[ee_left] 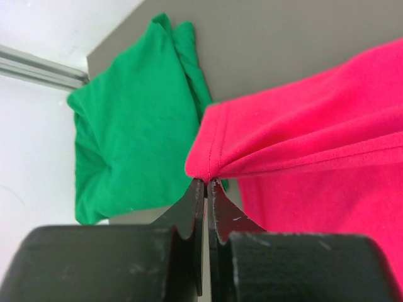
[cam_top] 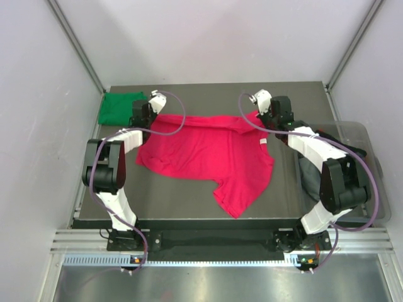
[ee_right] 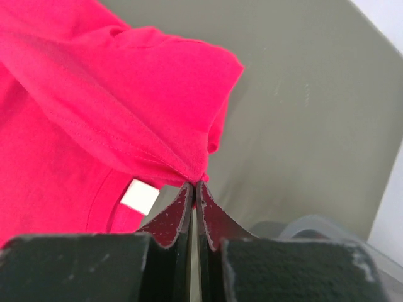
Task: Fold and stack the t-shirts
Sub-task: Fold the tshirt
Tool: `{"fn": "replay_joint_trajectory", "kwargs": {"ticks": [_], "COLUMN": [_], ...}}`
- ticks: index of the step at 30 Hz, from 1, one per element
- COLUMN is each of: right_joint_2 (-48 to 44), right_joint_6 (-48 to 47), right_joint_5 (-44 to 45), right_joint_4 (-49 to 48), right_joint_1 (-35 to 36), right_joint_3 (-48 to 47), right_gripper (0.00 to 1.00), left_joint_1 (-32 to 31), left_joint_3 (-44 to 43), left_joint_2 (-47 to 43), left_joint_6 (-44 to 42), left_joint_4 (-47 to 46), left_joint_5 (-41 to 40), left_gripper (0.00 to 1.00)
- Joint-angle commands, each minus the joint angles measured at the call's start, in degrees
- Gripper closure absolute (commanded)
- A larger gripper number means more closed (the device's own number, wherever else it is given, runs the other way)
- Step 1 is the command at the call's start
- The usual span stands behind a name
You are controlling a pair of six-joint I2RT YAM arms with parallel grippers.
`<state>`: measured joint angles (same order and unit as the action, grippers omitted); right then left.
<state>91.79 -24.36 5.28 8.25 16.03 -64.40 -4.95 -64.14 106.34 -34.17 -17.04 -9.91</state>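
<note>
The crimson-pink t-shirt [cam_top: 211, 151] lies spread over the middle of the table, its far edge lifted between both arms. My left gripper [ee_left: 206, 181] is shut on a hemmed corner of that pink t-shirt [ee_left: 302, 138]. At the far right my right gripper [ee_right: 194, 183] is shut on another pinched corner of the pink t-shirt [ee_right: 107, 94], whose white neck label [ee_right: 140, 195] shows below the fold. The green t-shirt [cam_top: 119, 107] lies folded at the far left corner, just left of the left gripper [cam_top: 146, 114]; in the left wrist view the green t-shirt [ee_left: 132, 132] sits behind the held corner.
A clear plastic bin [cam_top: 362, 148] holding dark cloth stands on the table's right end, beside the right arm [cam_top: 327, 170]. Grey walls enclose the table [cam_top: 208, 94] on three sides. A metal rail [cam_top: 220, 242] runs along the near edge.
</note>
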Motion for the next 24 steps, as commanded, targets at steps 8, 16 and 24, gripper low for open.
{"fn": "replay_joint_trajectory", "kwargs": {"ticks": [8, 16, 24], "right_joint_2": [-5.13, -11.10, -3.29], "right_joint_6": [4.41, 6.87, -2.34], "right_joint_5": [-2.81, -7.19, -13.53], "right_joint_4": [0.01, 5.02, 8.18], "right_joint_1": [1.37, 1.99, 4.79], "right_joint_3": [2.88, -0.45, -3.80], "right_gripper": [1.00, 0.63, 0.66], "left_joint_1": [0.82, 0.73, 0.03], "left_joint_3": [4.55, 4.73, -1.60], "left_joint_2": [-2.63, -11.23, -11.60], "left_joint_6": [1.57, 5.52, 12.37], "left_joint_4": [-0.81, 3.23, 11.59], "left_joint_5": [-0.28, 1.29, 7.53], "left_gripper": [1.00, 0.50, 0.53]}}
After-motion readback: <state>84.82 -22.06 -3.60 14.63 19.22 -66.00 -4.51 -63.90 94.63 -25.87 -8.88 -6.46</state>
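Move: Just back from the left hand, about 3 cm and some 5 cm down, is the spot on the red t-shirt's flat body where its pinched edge goes; the matching spot is about 5 cm back and 7 cm below the right hand. The shirt's middle lies some 24 cm right of the left hand and 13 cm back. The green t-shirt sits about 15 cm left of the left hand and 5 cm farther out. From the right hand, the white tag is roughly 8 cm back, straight below in line. Drawing the pinched far edge back over the shirt, both hands come some 4 cm towards the base, the left sinking about 3.5 cm and the right only 1.5 cm. Both let go of their corners partway, opening to around half and a third, then rise clear: the left climbs nearly 10 cm, rolling slightly, the right about 5 cm while swinging left over the shirt and turning some 10 degrees counter-clockwise. ##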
